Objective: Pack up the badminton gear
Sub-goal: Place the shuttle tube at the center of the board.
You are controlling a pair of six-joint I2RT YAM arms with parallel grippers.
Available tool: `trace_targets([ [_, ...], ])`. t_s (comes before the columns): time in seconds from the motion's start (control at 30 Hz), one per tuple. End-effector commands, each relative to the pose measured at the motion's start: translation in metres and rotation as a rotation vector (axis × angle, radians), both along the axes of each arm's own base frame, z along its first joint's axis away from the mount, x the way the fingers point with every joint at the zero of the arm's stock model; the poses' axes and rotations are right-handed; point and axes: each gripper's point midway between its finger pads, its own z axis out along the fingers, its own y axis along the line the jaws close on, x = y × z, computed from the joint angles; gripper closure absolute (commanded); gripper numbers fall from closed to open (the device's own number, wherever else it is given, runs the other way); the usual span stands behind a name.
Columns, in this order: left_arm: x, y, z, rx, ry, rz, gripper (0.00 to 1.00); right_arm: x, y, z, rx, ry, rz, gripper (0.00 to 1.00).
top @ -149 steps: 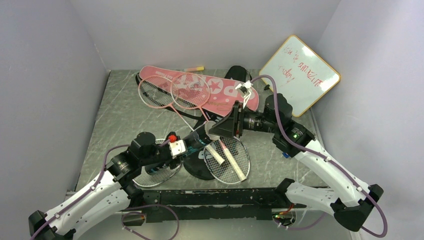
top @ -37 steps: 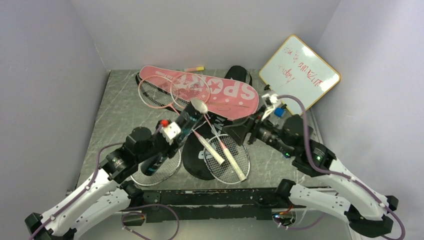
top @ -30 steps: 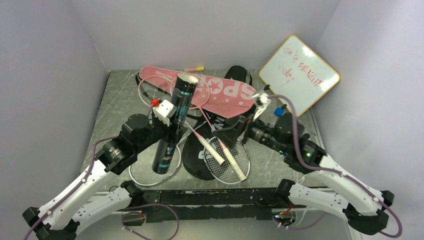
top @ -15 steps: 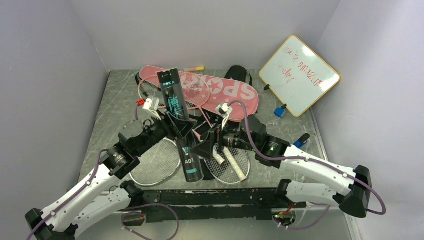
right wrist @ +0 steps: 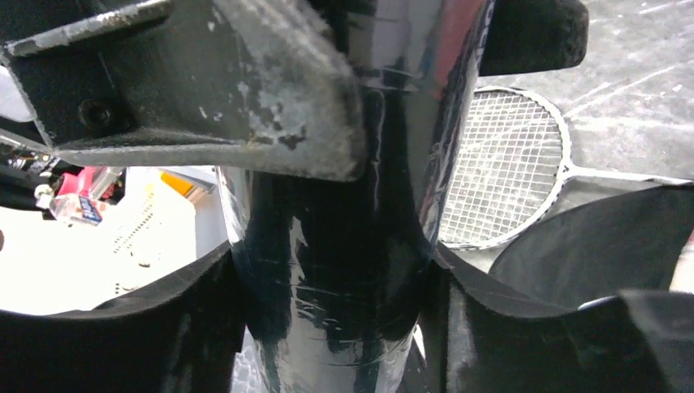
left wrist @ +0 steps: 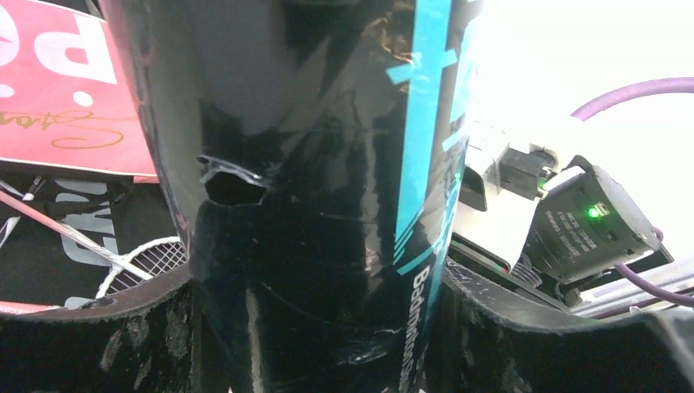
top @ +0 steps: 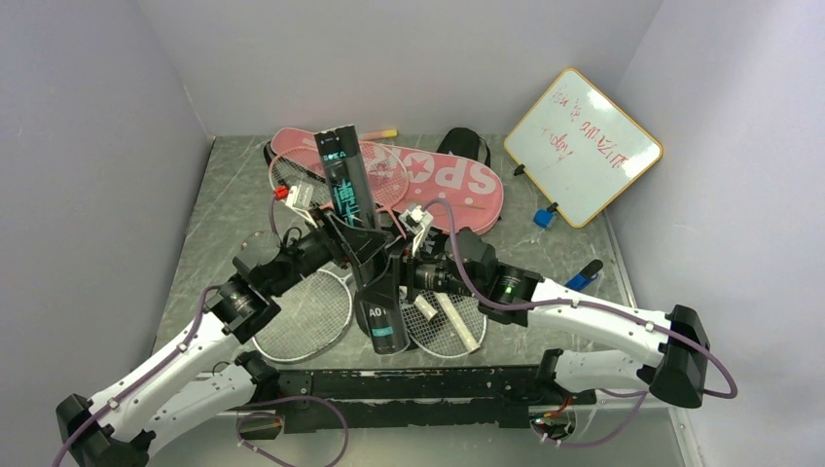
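Observation:
A dark tube [top: 342, 175] with teal lettering stands nearly upright over the middle of the table. My left gripper [top: 362, 251] is opening around its middle; in the left wrist view both pads are beside the tube [left wrist: 311, 164]. My right gripper [top: 387, 275] is shut on the tube [right wrist: 327, 246] just below, coming from the right. Two white-framed rackets [top: 306, 316] lie under the arms, and two pink-framed rackets [top: 302, 175] rest on the pink "SPORT" cover [top: 438, 180]. The black cover [top: 469, 144] sticks out behind it.
A wood-framed whiteboard [top: 582, 146] leans at the back right, with a small blue piece [top: 544, 218] below it. A pink-yellow marker [top: 377, 133] lies at the back wall. Grey walls close in on the left, back and right.
My left arm has stood the tube up and brought it toward the middle. My right arm has swung in from the right and shut its jaws on the tube's lower part.

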Motion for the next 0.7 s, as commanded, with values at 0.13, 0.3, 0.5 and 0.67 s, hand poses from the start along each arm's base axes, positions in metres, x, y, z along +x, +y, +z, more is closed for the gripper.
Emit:
trace_targets([
  [0.13,0.016,0.031,0.003,0.159,0.004,0.183,0.04,0.074,-0.065,-0.004,-0.231,-0.074,-0.518,0.61],
  [0.3,0.027,0.064,-0.012,0.308,0.001,0.34,0.04,0.11,-0.145,-0.027,-0.525,-0.135,-0.867,0.61],
  [0.5,0.025,0.079,-0.025,0.369,-0.031,0.381,0.04,0.145,-0.244,-0.07,-0.938,-0.101,-1.158,0.58],
  [0.67,0.027,0.084,-0.042,0.428,-0.008,0.394,0.05,0.156,-0.285,-0.104,-1.21,-0.061,-1.282,0.55],
])
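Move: Both hands grip the shuttle tube. The bare strip of table between the pink bag and the whiteboard lies from the right hand about 25 cm ahead, 30 cm to its right and 25 cm below; the blue block is some 29 cm ahead and 37 cm right, and the front racket head 5 cm ahead and 11 cm right. The bag's middle is 40 cm ahead and 3 cm left. From the left hand the strip is roughly 18 cm ahead, 35 cm right, 31 cm down. Opening its fingers first, the left hand lets go of the tube and backs off about 8 cm, mostly to its left. The right hand keeps its grip and sweeps the tube some 24 cm right, 15 cm forward and 10 cm down towards the bare strip, swinging clockwise and tipping, so its fingers go from pointing left to pointing forward and down. ##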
